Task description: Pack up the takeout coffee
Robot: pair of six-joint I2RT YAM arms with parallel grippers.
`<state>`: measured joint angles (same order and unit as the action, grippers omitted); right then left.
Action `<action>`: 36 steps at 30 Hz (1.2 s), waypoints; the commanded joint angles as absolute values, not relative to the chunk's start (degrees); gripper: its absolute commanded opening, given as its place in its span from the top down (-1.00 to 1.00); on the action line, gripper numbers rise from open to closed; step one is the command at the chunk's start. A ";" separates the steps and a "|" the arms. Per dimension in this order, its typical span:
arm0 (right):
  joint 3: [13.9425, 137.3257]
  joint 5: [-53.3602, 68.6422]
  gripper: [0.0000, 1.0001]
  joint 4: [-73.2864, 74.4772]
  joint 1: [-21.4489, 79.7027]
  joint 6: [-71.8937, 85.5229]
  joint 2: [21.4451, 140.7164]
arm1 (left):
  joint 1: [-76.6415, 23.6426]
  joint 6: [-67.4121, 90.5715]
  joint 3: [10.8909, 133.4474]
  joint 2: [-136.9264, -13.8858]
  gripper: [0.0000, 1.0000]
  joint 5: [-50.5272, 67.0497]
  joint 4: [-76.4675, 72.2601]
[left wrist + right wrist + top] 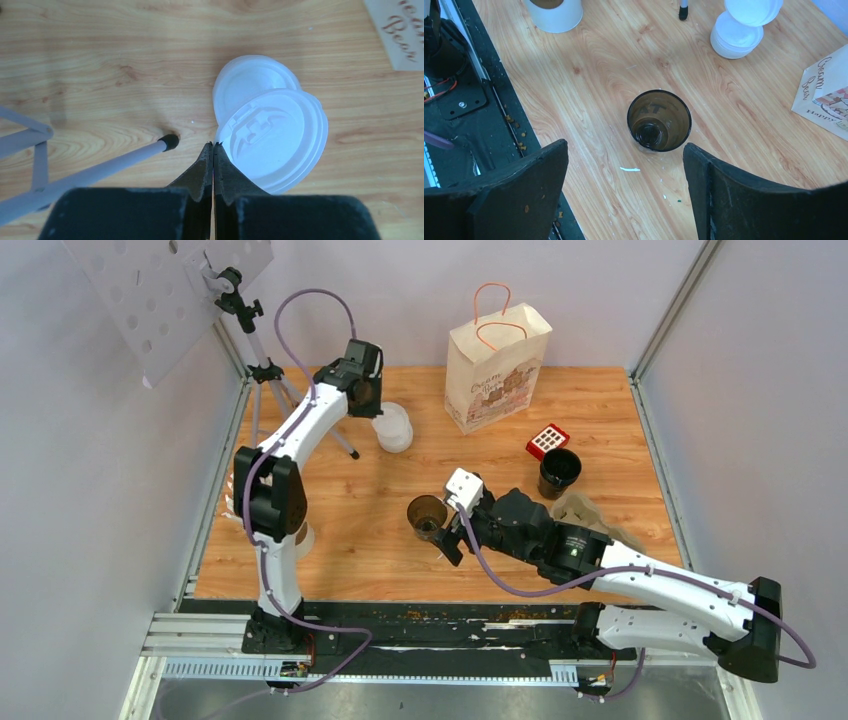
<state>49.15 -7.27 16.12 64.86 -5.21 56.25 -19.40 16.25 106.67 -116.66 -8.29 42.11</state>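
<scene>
One dark brown see-through plastic cup [659, 120] of the takeout coffee stands open-topped mid-table, also seen from above [427, 515]. My right gripper [624, 150] is open just short of it, its fingers wider apart than the cup and apart from it; the top view shows the same right gripper [445, 530]. A second dark cup [558, 470], also without a lid, stands further right. At the far left my left gripper [213, 145] is shut on the rim of a white sip lid [275, 142], held tilted over a small stack of white lids [250, 80].
A paper bag [497, 365] with handles stands at the back. A red-and-white box [547, 440] and a tan cup carrier [585, 510] lie near the second cup. A tripod leg [100, 167] runs close to my left gripper. A white cup [554, 12] stands near the left arm.
</scene>
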 commanded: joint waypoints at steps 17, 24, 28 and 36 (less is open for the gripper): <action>39.86 -10.60 -0.78 -13.45 65.21 -29.44 50.39 | -18.98 28.32 99.17 -90.24 1.00 26.02 52.73; 41.55 -5.54 -0.78 -9.06 65.21 -44.64 49.06 | -21.02 29.27 90.70 -81.61 1.00 26.87 57.24; 43.26 1.69 -0.72 -2.39 65.34 -54.88 49.62 | -24.83 25.38 90.91 -80.24 1.00 18.96 63.72; 47.69 5.01 -0.61 7.73 67.27 -63.97 52.66 | -28.72 26.41 88.77 -76.95 1.00 14.83 65.74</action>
<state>43.03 1.93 1.91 65.78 -57.17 50.70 -27.59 26.87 88.77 -80.07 17.72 64.05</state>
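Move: The left hand, already pinching a white lid by its edge, has the clear brown cup about 21 cm back, 12 cm to its right and 10 cm below. The white lid stack is some 3 cm ahead, 5 cm right and 10 cm down; the tripod foot is level with the hand, 5 cm left and 13 cm down. From the open right hand, the cup lies roughly 11 cm ahead, 4 cm left and 18 cm below. Carry the pinched lid back about 25 cm and slightly right, away from the stack towards the cup, climbing some 14 cm before easing down 3, while turning the left wrist about 30 degrees so its fingers point down and rightward. Meanwhile raise the empty right hand about 6 cm beside the cup and roll it some 50 degrees, counter-clockwise seen from behind the hand, jaws staying wide. ##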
